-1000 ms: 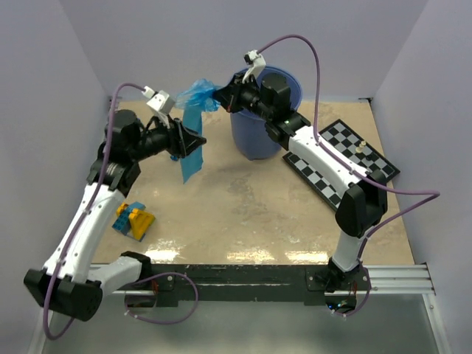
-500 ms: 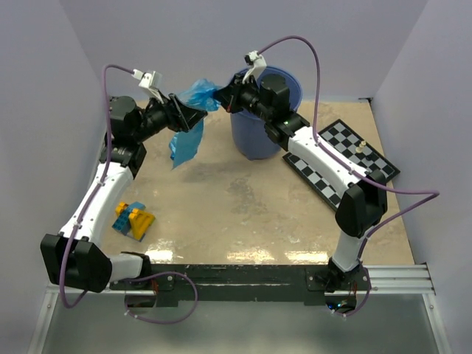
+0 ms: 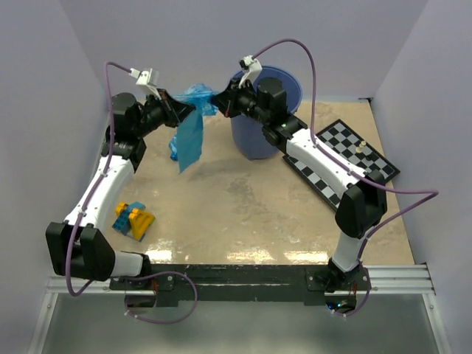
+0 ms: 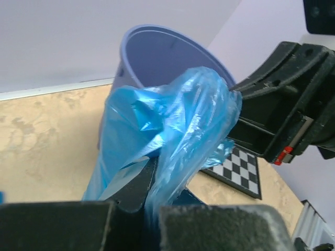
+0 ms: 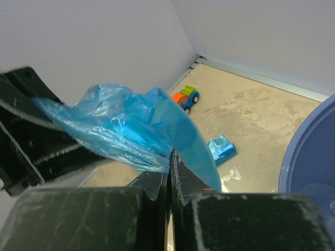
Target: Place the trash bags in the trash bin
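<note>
A crinkly blue trash bag is held in the air between both grippers, left of the trash bin, a round blue bucket. Its lower part hangs down as a flat sheet. My left gripper is shut on the bag's left side, with film bunched between its fingers. My right gripper is shut on the bag's other end, with its jaws pressed together. A second, folded trash bag lies on the table below. The bin's open mouth shows behind the bag.
A chessboard with a few pieces lies right of the bin. Toy blocks sit at the near left, and a small toy car stands by the back-left wall. Walls close in on three sides.
My left gripper has moved from the hanging sheet to the bunched top of the bag and shut on it. The right gripper has kept its hold and barely moved.
</note>
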`<state>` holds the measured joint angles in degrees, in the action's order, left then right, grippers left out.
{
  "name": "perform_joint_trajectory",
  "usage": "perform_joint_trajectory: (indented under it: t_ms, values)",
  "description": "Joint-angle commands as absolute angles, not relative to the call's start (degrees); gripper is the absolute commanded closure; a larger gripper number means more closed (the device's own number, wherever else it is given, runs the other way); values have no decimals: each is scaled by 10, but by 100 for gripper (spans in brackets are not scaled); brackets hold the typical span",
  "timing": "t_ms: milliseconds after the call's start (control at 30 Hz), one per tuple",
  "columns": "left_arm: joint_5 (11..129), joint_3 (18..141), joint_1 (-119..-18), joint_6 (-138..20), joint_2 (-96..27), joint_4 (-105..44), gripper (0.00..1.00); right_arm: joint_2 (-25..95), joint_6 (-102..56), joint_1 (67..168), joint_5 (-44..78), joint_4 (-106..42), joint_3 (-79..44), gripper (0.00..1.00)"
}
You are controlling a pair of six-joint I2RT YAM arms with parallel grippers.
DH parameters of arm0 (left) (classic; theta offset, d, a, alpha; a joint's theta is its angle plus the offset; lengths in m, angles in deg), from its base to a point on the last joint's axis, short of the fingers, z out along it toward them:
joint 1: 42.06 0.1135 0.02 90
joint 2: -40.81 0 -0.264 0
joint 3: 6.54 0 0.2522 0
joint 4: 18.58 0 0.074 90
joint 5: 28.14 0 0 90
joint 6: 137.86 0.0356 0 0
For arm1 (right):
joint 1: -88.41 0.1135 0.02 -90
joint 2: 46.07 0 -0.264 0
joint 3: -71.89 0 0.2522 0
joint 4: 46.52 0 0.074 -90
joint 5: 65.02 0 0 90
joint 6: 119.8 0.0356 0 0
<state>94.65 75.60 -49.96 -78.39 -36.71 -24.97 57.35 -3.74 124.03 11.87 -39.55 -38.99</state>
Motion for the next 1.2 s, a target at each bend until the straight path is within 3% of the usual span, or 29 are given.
perform_joint_trajectory:
  t_ms: [0, 67, 133, 200, 433, 633, 833, 967, 1067, 1167]
  values:
    - [950, 785, -456, -737, -338, -278, 100, 530, -69, 1229, 86, -393, -372, 98]
    - [977, 788, -434, -711, -334, -319, 100, 518, -87, 1217, 75, -387, -364, 91]
    - [1007, 795, -421, -680, -328, -369, 100, 504, -104, 1206, 78, -383, -353, 90]
    - [1031, 800, -421, -638, -321, -420, 100, 497, -121, 1194, 72, -382, -347, 100]
    - [1097, 837, -406, -512, -324, -579, 100, 468, -188, 1179, 34, -365, -327, 100]
    - [1103, 976, -400, -300, -393, -824, 100, 435, -223, 1173, 122, -332, -312, 100]
    - [1101, 1006, -397, -254, -397, -888, 100, 410, -203, 1166, 166, -302, -271, 100]
    - [1119, 991, -398, -307, -406, -835, 100, 401, -243, 1167, -20, -324, -242, 46]
    - [1129, 996, -399, -335, -415, -807, 100, 394, -293, 1182, -56, -324, -249, 32]
    - [1139, 1011, -398, -345, -421, -800, 100, 406, -376, 1202, -74, -301, -282, 28]
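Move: The blue bag is already pinched by both hands and hangs between them, its middle about 8 cm below them, 6 cm to the right hand's left and 1 cm back. From the right hand, the trash bin's middle is some 13 cm right, 3 cm ahead and 21 cm down; from the left, about 19 cm right and 5 cm ahead. The rolled blue bag lies on the table roughly 9 cm left of the left hand, 2 cm ahead and over 30 cm down. Both hands pull the pinched blue bag apart sideways. The left keeps its grip, going about 5 cm left, then some 6 cm back and a little down, tipping its fingers downward and turning clockwise. The right slides about 8 cm right towards the bin, rolling its left side down, then draws back and sinks as its fingers open wide, letting go of the bag. ##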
